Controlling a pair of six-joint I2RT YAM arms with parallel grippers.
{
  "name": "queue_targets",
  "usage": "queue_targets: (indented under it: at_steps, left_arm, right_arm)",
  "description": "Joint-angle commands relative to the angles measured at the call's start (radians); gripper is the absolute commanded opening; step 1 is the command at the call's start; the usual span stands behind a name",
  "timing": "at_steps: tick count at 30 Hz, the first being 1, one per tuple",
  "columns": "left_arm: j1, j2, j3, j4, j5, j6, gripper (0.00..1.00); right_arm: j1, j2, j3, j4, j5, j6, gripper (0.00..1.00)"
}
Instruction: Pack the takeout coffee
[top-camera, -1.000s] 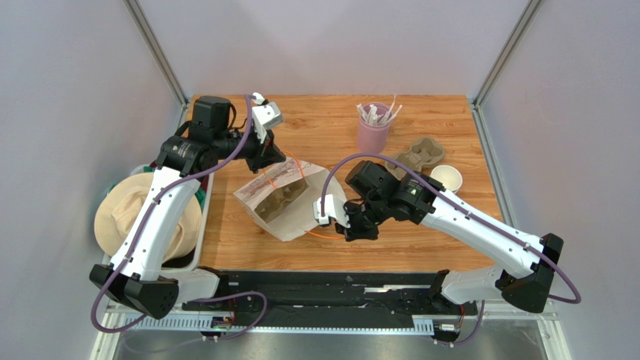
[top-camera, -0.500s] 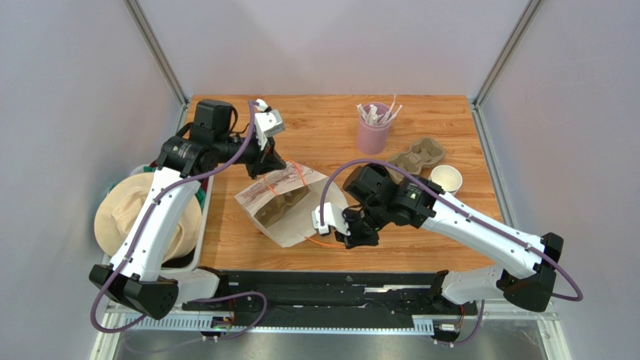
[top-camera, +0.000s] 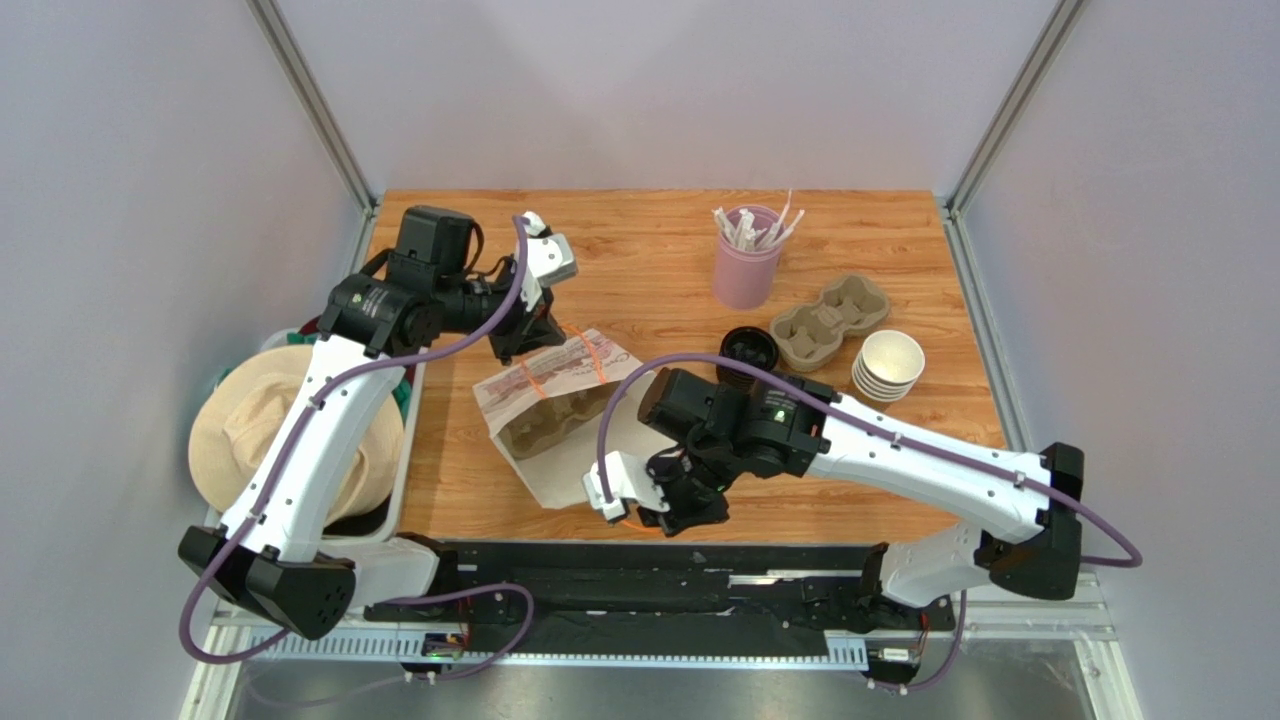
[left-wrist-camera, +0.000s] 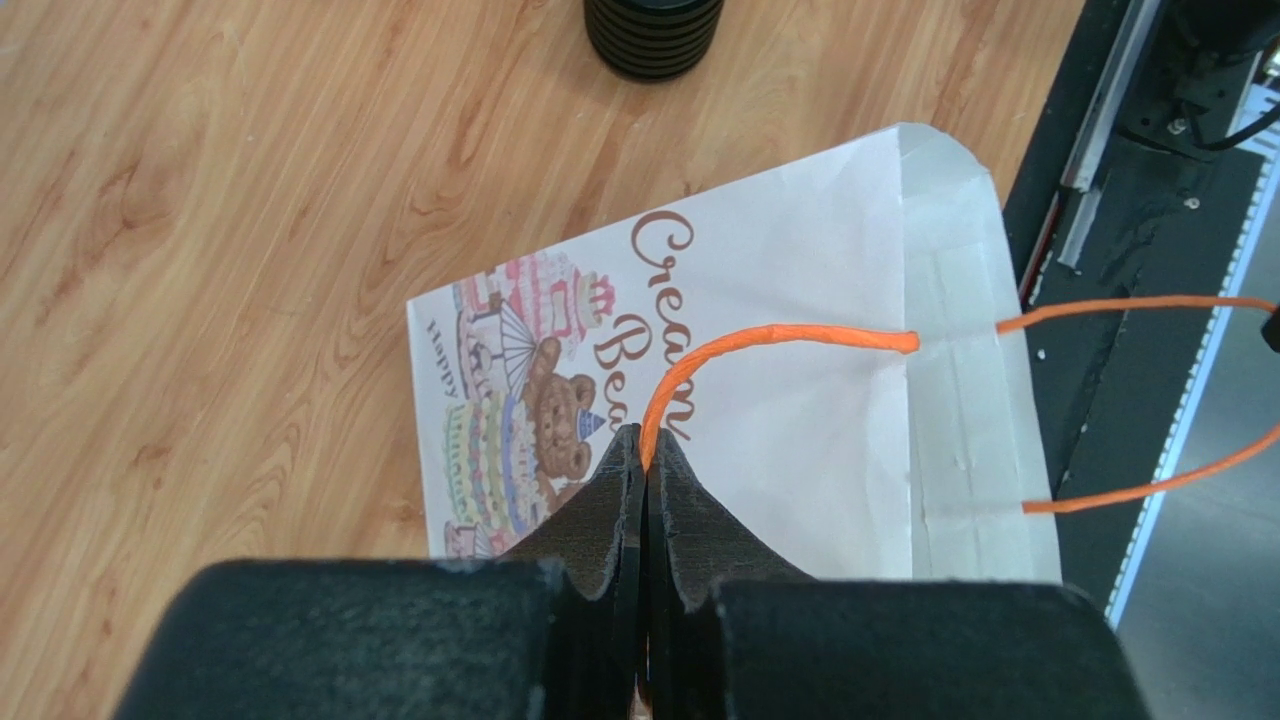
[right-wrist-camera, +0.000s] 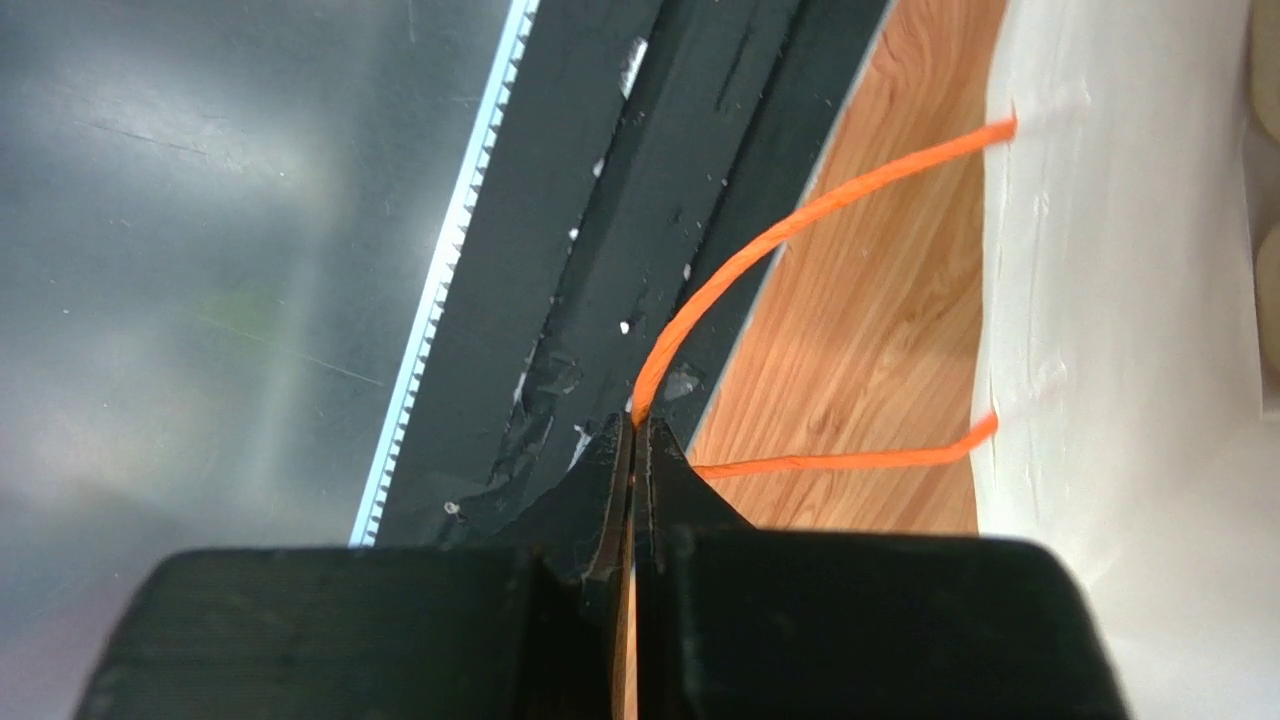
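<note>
A white paper bag with a bear print lies in the middle of the table, its mouth held apart by two orange handles. My left gripper is shut on the far handle, its tips over the printed side. My right gripper is shut on the near handle, its tips out over the black rail at the table's near edge, with the bag's wall to the right. Something brown like moulded card shows inside the bag. The takeout coffee is out of view.
A pink cup of white sticks stands at the back. A stack of black lids, a card cup carrier and a nested stack of white cups sit right of the bag. A bin with a straw hat lies off the left edge.
My right gripper has pulled its handle left and toward the near edge, and the bag has slid that way. The left gripper has followed slightly toward the near edge. Lids and cup stack are now uncovered.
</note>
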Motion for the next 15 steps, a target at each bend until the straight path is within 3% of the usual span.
queue_targets:
  at_steps: [1, 10, 15]
  left_arm:
    - [-0.008, -0.021, 0.008, -0.006, -0.059, 0.044, 0.0]
    - [-0.008, -0.017, 0.026, 0.053, -0.163, 0.009, 0.0]
    - [-0.008, 0.026, 0.136, 0.077, -0.24, -0.016, 0.0]
  right_arm:
    - [0.052, 0.064, 0.06, 0.044, 0.002, 0.052, 0.0]
    - [0.076, 0.124, 0.184, 0.111, 0.163, 0.095, 0.0]
    - [0.072, 0.117, 0.253, 0.16, 0.41, 0.108, 0.0]
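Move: The paper bag hangs between the hands by its two orange handles, mouth towards the bases and a cup holder inside. Its middle is about 4 cm back, 2 cm left and 20 cm below the left gripper, and some 15 cm ahead, 11 cm left and 11 cm below the right one. From the right gripper, the black lid stack is 23 cm ahead and 14 cm right, the spare cup holder about 33 cm ahead and 26 cm right, both roughly 17 cm lower. Keep both grippers shut on their orange handles and swing the bag across: sweep the right gripper left about 5 cm, easing slightly back at first, then forward and a little up, tilting it some 10 degrees towards the end. Let the left gripper give way forward and left by about 3 cm, turning slightly counter-clockwise. ##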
